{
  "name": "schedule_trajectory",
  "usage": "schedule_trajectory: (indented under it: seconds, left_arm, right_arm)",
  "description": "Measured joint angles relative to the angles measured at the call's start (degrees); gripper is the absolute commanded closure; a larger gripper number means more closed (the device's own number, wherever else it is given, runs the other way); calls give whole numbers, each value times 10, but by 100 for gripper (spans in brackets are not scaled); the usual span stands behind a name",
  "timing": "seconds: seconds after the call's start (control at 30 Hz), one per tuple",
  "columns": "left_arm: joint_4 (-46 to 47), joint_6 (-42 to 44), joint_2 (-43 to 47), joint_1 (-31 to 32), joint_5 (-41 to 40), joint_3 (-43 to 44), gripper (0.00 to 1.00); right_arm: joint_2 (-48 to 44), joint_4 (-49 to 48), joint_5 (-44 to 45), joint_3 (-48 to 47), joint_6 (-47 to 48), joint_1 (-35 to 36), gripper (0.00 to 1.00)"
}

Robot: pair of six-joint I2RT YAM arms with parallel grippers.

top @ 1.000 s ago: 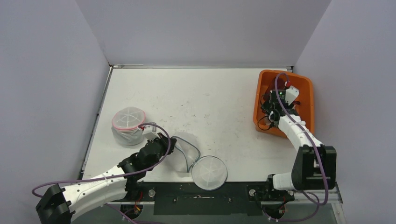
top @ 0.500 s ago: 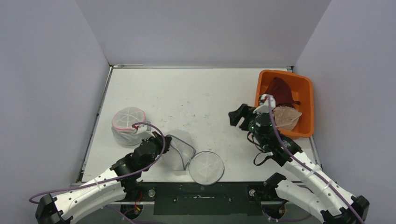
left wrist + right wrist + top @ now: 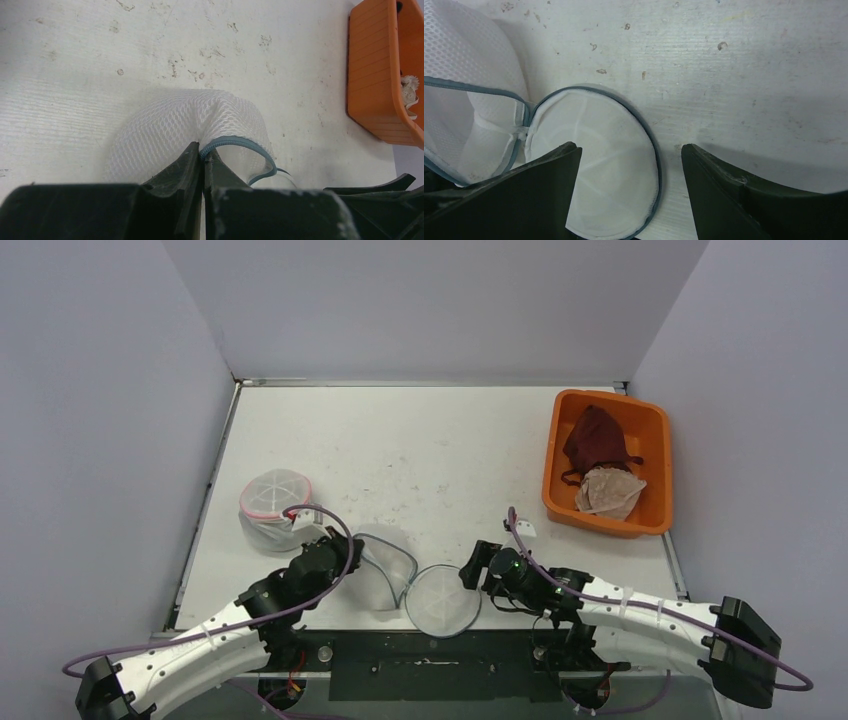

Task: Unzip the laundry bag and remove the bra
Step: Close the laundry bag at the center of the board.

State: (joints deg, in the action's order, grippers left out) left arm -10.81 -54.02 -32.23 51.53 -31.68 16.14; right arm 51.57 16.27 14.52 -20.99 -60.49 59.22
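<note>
A white mesh laundry bag (image 3: 385, 568) with a teal zipper rim lies open near the table's front, its round lid (image 3: 443, 602) flopped flat beside it. My left gripper (image 3: 347, 551) is shut on the teal rim (image 3: 235, 144), with the mesh body (image 3: 170, 125) just beyond it. My right gripper (image 3: 472, 574) is open and empty, low over the lid's right edge (image 3: 594, 160), one finger on each side of the rim. A maroon bra (image 3: 595, 436) and a pale bra (image 3: 610, 490) lie in the orange bin (image 3: 655, 455). I see no bra inside the open bag.
A second mesh bag with a pink rim (image 3: 275, 502) stands zipped at the left, behind my left gripper. The orange bin also shows at the right edge of the left wrist view (image 3: 375, 75). Grey walls close the table on three sides.
My right arm has swung from the orange bin down to the table's front, beside the bag's lid, leaving the bras in the bin. My left gripper stays on the rim.
</note>
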Motion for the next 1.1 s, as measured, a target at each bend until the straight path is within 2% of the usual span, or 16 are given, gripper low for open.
schedule_trajectory:
  seconds: [0.57,0.73,0.83,1.0,1.1]
  left_arm:
    - [-15,-5,16,0,4,-2,100]
    - [-19,-6,23,0,8,-2,100]
    - [-23,-9,23,0,11,-2,100]
    - [-26,-9,23,0,17,-2,100]
    - [-28,-9,18,0,24,-1,100]
  right_arm:
    - [43,10,8,17,-95,74,51]
    - [57,3,9,17,-98,76,75]
    - [57,14,10,17,-100,77,94]
    - [12,50,39,13,-90,85,95]
    - [-20,92,78,-33,-54,88,95]
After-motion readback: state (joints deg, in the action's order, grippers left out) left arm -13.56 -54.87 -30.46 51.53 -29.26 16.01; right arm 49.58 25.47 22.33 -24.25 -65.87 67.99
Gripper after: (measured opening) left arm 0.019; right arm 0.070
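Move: The flat, opened lid of the laundry bag is the target. Its right rim lies about 4 cm back of the right hand and 3 cm below, its middle some 5 cm back, 6 cm left and 4 cm below. The bag's mesh body stands about 19 cm left and level fore-and-aft, with the orange bin roughly 22 cm ahead and 27 cm right. From the left hand the lid's middle is some 11 cm back, 17 cm right and 9 cm below. Back and down together, the right hand travels about 5 cm with its wide-open fingers tipping slightly steeper, then pauses low and closes on the lid's right rim. With the rim pinched it turns upward some 4 cm, easing a little forward and tilting back, while the left hand stays pinched on the rim of the bag body. ##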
